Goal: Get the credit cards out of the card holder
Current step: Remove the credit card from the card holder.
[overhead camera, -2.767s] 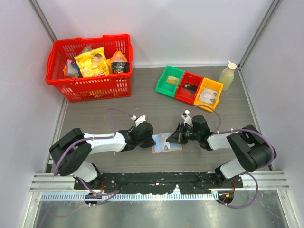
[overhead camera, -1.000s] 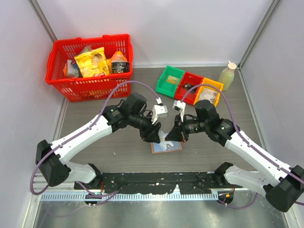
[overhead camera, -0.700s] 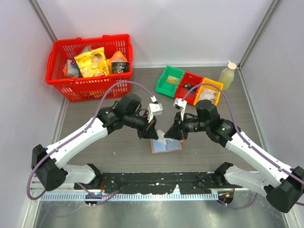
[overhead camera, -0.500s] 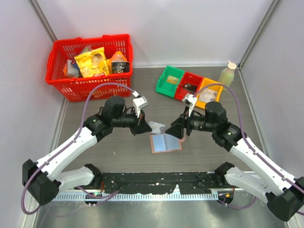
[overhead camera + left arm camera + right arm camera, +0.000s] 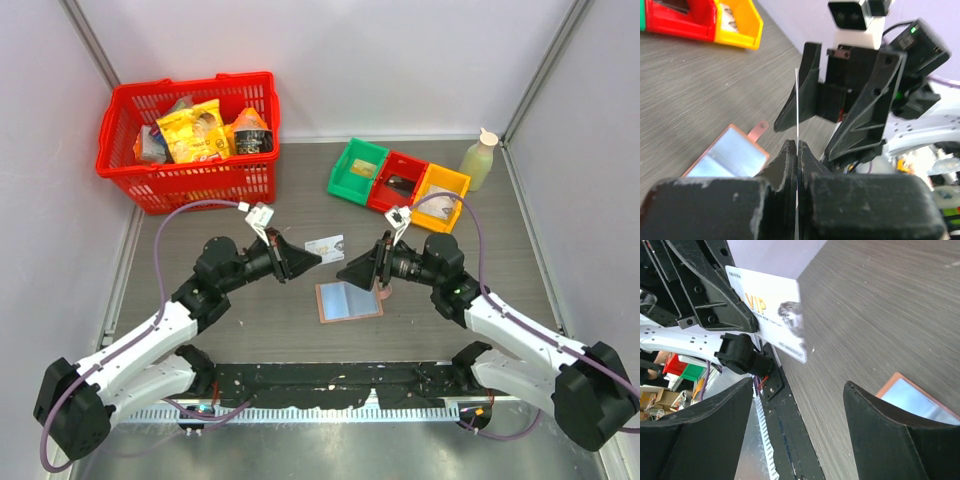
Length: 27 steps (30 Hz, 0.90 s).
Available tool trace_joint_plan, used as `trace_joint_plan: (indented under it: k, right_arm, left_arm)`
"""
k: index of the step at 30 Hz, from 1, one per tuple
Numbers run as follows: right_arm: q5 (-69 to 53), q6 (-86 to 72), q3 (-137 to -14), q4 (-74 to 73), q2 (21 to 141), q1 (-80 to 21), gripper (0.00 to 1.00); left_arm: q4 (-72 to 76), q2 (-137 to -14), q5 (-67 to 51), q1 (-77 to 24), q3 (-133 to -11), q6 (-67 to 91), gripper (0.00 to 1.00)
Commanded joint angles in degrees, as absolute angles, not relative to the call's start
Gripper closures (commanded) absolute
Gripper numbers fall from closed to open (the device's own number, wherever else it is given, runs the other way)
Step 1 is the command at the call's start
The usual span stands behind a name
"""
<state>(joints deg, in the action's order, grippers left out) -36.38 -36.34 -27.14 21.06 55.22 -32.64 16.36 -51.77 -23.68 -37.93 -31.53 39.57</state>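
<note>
The card holder (image 5: 349, 300) lies open and flat on the table, light blue lining up, pinkish rim and snap tab (image 5: 758, 132) showing. My left gripper (image 5: 310, 257) is shut on one white credit card (image 5: 325, 243), held in the air above and behind the holder. The left wrist view shows that card edge-on (image 5: 797, 100) between the closed fingers (image 5: 788, 155). In the right wrist view the card (image 5: 770, 305) bears gold "VIP" lettering. My right gripper (image 5: 347, 270) faces it from the right, open and empty, a short gap from the card. The holder's corner (image 5: 920, 400) shows below it.
A red basket (image 5: 255, 120) of snack packs stands at the back left. Green (image 5: 360, 170), red (image 5: 397, 183) and yellow (image 5: 440, 195) bins sit at the back right, beside a pale green bottle (image 5: 479, 158).
The right gripper opened and let go of the card; the left gripper shut on it. Both arms rose above the holder, the card going up.
</note>
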Motion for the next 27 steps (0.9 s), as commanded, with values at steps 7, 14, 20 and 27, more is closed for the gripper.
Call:
trace_joint_plan:
  k: [7, 14, 20, 27]
  right_arm:
    - [-36.56, -45.43, -27.69, 43.58, 58.80, -33.58, 0.38]
    - [-36.65, -46.76, -28.91, 45.62, 58.27, -33.66, 0.44]
    - [-36.47, -46.32, -29.79, 43.60, 58.53, -33.58, 0.79]
    - [-31.92, -40.36, -31.81, 29.73, 55.37, -30.77, 0.99]
  left_arm:
    - [33.31, -53.52, -22.59, -38.94, -30.24, 48.51, 1.00]
    - [34.10, -53.17, -21.88, -38.93, -28.22, 49.57, 1.00]
    - [35.42, -53.26, -22.06, -38.93, -27.33, 50.89, 1.00]
    - [24.99, -51.07, -17.77, -38.94, -28.12, 46.77, 0.62]
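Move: The VIP card is already pinched in the shut left fingers, its middle about 3 cm to their right, 2 cm farther out and 1 cm higher. From the open right hand the card lies about 5 cm to the left, 2 cm ahead and 4 cm above. The open card holder is on the table some 18 cm below the right hand, about 1 cm nearer the base; the coloured trays stand roughly 25 cm ahead and 11 cm to that hand's right. The right hand rises about 5 cm and edges a centimetre or so left towards the free end of the card, fingertips tipping up some 10 degrees, then stays at that height and shuts its half-open fingers on the card's right-hand part. The left hand keeps its pinch while it lifts about 3 cm, its tips also tilting up, eases back about a centimetre, and starts to part its fingers only once the right ones have closed on the card. ##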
